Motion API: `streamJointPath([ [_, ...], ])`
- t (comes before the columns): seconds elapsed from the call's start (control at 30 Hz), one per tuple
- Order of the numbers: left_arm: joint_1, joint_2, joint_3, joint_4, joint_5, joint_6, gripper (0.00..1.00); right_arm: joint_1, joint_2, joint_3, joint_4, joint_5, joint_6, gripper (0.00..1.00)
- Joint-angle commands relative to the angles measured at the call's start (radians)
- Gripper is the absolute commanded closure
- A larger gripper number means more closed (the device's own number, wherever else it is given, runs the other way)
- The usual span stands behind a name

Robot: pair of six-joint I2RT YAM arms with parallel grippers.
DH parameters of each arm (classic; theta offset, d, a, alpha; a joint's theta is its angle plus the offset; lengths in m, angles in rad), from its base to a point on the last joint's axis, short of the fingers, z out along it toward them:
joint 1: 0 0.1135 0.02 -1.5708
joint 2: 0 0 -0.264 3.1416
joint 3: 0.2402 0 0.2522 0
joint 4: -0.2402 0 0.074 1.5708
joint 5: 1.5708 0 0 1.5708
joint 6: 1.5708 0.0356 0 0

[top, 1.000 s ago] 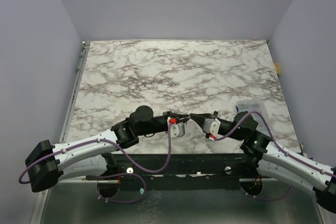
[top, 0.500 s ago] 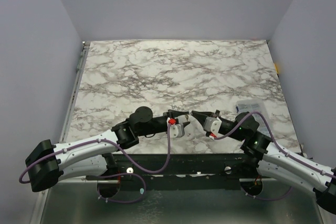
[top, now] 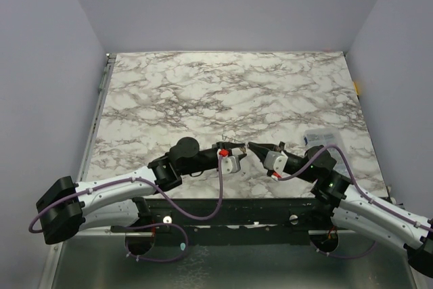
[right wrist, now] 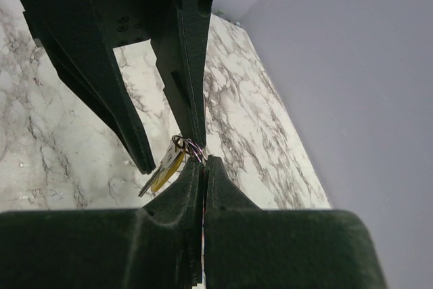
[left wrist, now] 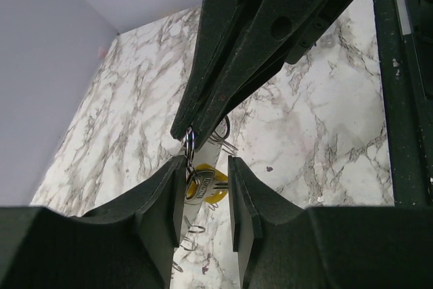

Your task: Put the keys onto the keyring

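Note:
The keyring point(right wrist: 189, 146) is a thin wire ring, pinched at the tips of my right gripper point(right wrist: 203, 161), which is shut on it. A key point(left wrist: 206, 186) with a yellow head hangs from that ring and shows in the right wrist view too, as the key point(right wrist: 161, 171). My left gripper point(left wrist: 206, 167) is open, one jaw on each side of the key; a gap shows on the right side. In the top view the left gripper point(top: 234, 147) and the right gripper point(top: 251, 146) meet tip to tip just above the table's near edge.
Small wire loops show over the marble table point(top: 223, 93) below the grippers. A clear plastic box point(top: 321, 137) sits at the right, beside my right arm. Grey walls close in the table on three sides.
My left gripper has opened from a narrow grip round the key. Both gripper tips have shifted slightly away from the near edge. The right gripper stays shut on the ring.

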Motion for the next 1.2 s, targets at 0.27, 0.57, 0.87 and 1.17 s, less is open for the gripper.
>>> streamJointPath([
  [0.27, -0.007, 0.019, 0.015, 0.051, -0.105, -0.012, 0.8, 0.005, -0.02, 0.002, 0.082, -0.038, 0.031, 1.0],
  [0.57, -0.007, 0.067, 0.041, 0.062, -0.101, -0.041, 0.93, 0.005, -0.014, 0.009, 0.09, -0.068, 0.053, 0.99],
  [0.87, -0.007, 0.047, 0.041, 0.045, -0.133, -0.028, 1.0, 0.005, -0.019, -0.001, 0.076, -0.068, 0.059, 0.99],
  [1.17, -0.008, 0.048, 0.052, 0.01, -0.133, -0.013, 1.0, 0.005, -0.006, -0.01, 0.045, -0.055, 0.041, 0.68],
])
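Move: The right hand still pinches the small metal ring in its fingertips, about 1 cm to the left of its hand point and level. From the left hand, open and facing it, that ring lies some 2 cm ahead and 1 cm to the right, at the same height. The yellow key hangs about 2 cm back of the ring and 2 cm lower; the grey strip with its coils dangles straight below the ring, roughly 4 cm under it. The left fingers, half open at first, close almost shut and pinch the metal ring beside the right fingertips, as the left hand shifts forward about 2 cm and turns some 5 degrees counter-clockwise. The right hand stays nearly in place with its grip shut until the left has closed, then opens its fingers about a quarter of the way to release the ring. ##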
